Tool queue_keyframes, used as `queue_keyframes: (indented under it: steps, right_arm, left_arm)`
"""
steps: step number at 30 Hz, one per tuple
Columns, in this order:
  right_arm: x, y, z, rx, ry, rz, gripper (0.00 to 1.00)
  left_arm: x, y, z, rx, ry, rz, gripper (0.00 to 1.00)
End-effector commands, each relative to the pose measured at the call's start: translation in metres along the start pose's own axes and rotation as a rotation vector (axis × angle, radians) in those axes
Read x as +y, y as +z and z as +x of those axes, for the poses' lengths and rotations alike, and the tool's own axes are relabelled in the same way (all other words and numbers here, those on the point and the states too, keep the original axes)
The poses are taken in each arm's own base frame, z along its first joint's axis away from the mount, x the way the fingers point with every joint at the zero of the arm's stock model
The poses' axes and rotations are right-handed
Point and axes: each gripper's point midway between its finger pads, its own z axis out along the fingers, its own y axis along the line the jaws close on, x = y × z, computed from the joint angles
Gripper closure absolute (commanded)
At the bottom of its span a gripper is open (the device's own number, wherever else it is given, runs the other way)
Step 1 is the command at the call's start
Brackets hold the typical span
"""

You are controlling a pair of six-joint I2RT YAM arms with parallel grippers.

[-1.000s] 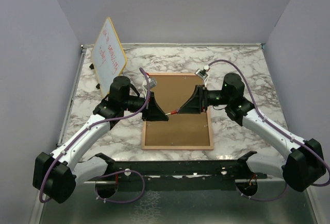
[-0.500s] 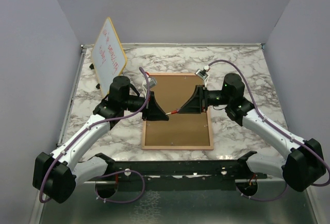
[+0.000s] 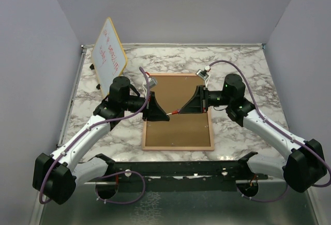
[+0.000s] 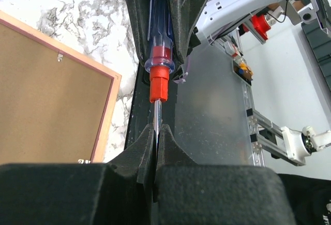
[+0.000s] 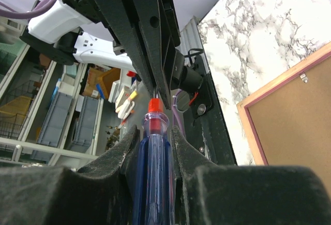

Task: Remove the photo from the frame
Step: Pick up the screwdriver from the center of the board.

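The frame (image 3: 178, 132) lies back up on the marble table, its brown fibreboard inside a thin pink border, with small metal clips at the edge (image 4: 60, 57). The photo is hidden under that back. Above the frame's middle, a screwdriver (image 3: 175, 113) with a blue handle and a red collar spans between both grippers. My left gripper (image 3: 164, 116) is shut on its metal shaft (image 4: 155, 119). My right gripper (image 3: 186, 109) is shut on the blue handle (image 5: 154, 163), a finger pressing each side. A corner of the frame (image 5: 295, 121) shows in the right wrist view.
A yellow-edged whiteboard (image 3: 109, 54) with red writing leans at the back left of the table. A black rail (image 3: 181, 168) runs along the near edge between the arm bases. Grey walls close in the left, right and back sides.
The right gripper's jaws have narrowed onto the screwdriver handle. Both arms and the frame stay where they were.
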Motion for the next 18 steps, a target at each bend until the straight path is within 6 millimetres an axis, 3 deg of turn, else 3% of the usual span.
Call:
queue_keyframes:
  steps: [1,4,6,9,11,14,18]
  right_arm:
    - [0.009,0.0,0.007,0.029,-0.016,-0.038,0.99]
    - [0.005,0.0,0.005,0.019,-0.015,-0.01,0.99]
    - [-0.001,0.0,0.004,0.018,-0.01,0.026,0.99]
    - [-0.021,-0.001,-0.001,-0.011,0.016,0.155,1.0]
    - [-0.035,-0.004,0.0,-0.011,0.054,0.245,1.0]
    - [-0.054,-0.007,0.001,-0.005,0.104,0.344,1.0]
    - [-0.072,-0.008,0.003,0.002,0.163,0.439,1.0]
  left_arm:
    - [0.021,0.0,-0.003,-0.05,-0.004,-0.104,1.0]
    - [0.025,-0.001,-0.006,-0.065,-0.014,-0.134,0.66]
    - [0.03,-0.002,-0.01,-0.09,-0.004,-0.175,0.55]
    - [0.057,-0.013,-0.016,-0.149,-0.016,-0.365,0.31]
    - [0.068,-0.021,-0.018,-0.183,-0.018,-0.457,0.25]
    - [0.079,-0.034,-0.023,-0.251,-0.025,-0.565,0.06]
    - [0.101,-0.059,-0.021,-0.295,-0.058,-0.764,0.01]
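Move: The screwdriver lies crosswise between the grippers, its blade tip in the left fingers and its handle in the right: its middle is about 5 cm right of and 1 cm ahead of the left hand, and some 2 cm left of the right hand, level with it. The board's centre is roughly 13 cm ahead, 2 cm left and 23 cm below the right hand; from the left hand, some 15 cm ahead, 4 cm right and 22 cm below. Open the left gripper wide to let go of the screwdriver's blade, and carry it forward about 6 cm over the board, sinking and easing left a little while turning counter-clockwise some 30 degrees. Keep the right fingers on the handle, then bring that hand forward and down towards the board, swinging slightly clockwise and dipping the blade tip. ##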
